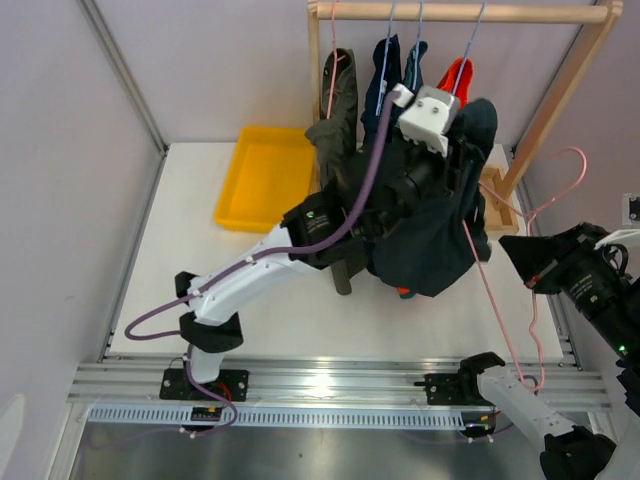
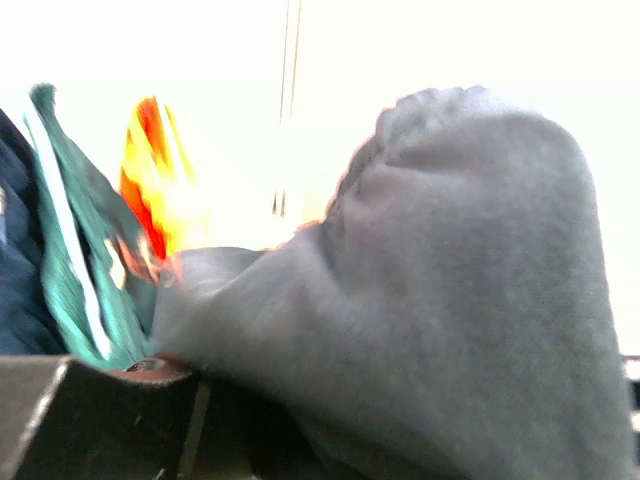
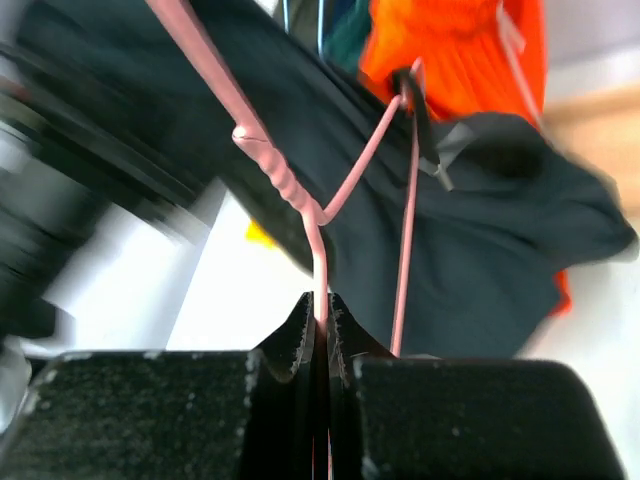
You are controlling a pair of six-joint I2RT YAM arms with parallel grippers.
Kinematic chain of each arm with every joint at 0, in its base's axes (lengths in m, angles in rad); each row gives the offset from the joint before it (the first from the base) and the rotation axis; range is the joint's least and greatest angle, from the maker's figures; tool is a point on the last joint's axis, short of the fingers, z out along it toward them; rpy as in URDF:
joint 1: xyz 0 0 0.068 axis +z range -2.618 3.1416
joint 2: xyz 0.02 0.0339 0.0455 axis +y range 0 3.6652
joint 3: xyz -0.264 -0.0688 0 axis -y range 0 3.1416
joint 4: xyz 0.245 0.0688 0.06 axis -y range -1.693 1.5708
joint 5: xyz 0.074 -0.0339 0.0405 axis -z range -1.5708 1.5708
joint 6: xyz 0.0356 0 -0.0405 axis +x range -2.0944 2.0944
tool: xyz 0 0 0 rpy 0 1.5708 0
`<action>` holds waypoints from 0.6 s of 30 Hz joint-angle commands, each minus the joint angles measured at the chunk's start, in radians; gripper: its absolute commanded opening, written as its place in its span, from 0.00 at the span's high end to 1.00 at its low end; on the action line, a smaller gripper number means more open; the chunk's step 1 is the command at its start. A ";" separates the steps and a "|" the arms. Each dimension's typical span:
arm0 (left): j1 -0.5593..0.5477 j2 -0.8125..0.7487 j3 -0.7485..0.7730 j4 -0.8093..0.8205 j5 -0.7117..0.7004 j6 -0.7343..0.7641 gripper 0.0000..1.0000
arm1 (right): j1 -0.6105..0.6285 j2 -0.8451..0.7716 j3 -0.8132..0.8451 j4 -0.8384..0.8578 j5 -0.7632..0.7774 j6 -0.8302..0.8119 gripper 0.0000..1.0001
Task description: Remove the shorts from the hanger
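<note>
The black shorts hang bunched in mid-air in front of the wooden rack. My left gripper is buried in them and seems shut on the fabric. In the left wrist view the dark cloth covers the jaws. My right gripper is shut on the wire of a pink hanger, off the rack, which runs up into the black shorts. The wire is pinched between the fingertips of the right gripper. Olive-grey, navy, teal and orange shorts hang on the rack.
A yellow tray lies on the white table at the back left. The rack's slanted post and foot stand right of the black shorts. The left wrist view shows teal and orange shorts close by.
</note>
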 commanded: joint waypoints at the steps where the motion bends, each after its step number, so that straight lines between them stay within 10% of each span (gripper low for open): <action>1: 0.014 -0.052 0.072 0.013 0.004 0.097 1.00 | -0.054 -0.007 0.020 -0.127 -0.141 0.039 1.00; 6: -0.004 -0.317 -0.231 0.023 -0.047 0.045 1.00 | -0.071 0.081 0.268 -0.209 -0.028 -0.017 1.00; 12: -0.239 -0.770 -0.546 0.183 -0.336 0.229 1.00 | -0.062 0.147 0.081 0.034 0.144 -0.119 1.00; 18: -0.213 -0.979 -0.762 0.227 -0.610 0.431 1.00 | -0.079 0.367 0.088 0.231 0.228 -0.201 1.00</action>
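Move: The left hand grips the dark shorts; the yellow tray lies roughly 35 cm to its left, 22 cm ahead and 50 cm below. The orange shorts hang about 20 cm ahead, 4 cm right and 15 cm lower; the olive shorts 20 cm ahead, 18 cm left and 20 cm lower. From the right hand, holding the pink hanger, the orange shorts are some 32 cm ahead, 6 cm left and 13 cm lower. Left hand swings the dark shorts some 30 cm left; right brings its hanger slightly back, then 12 cm forward. ##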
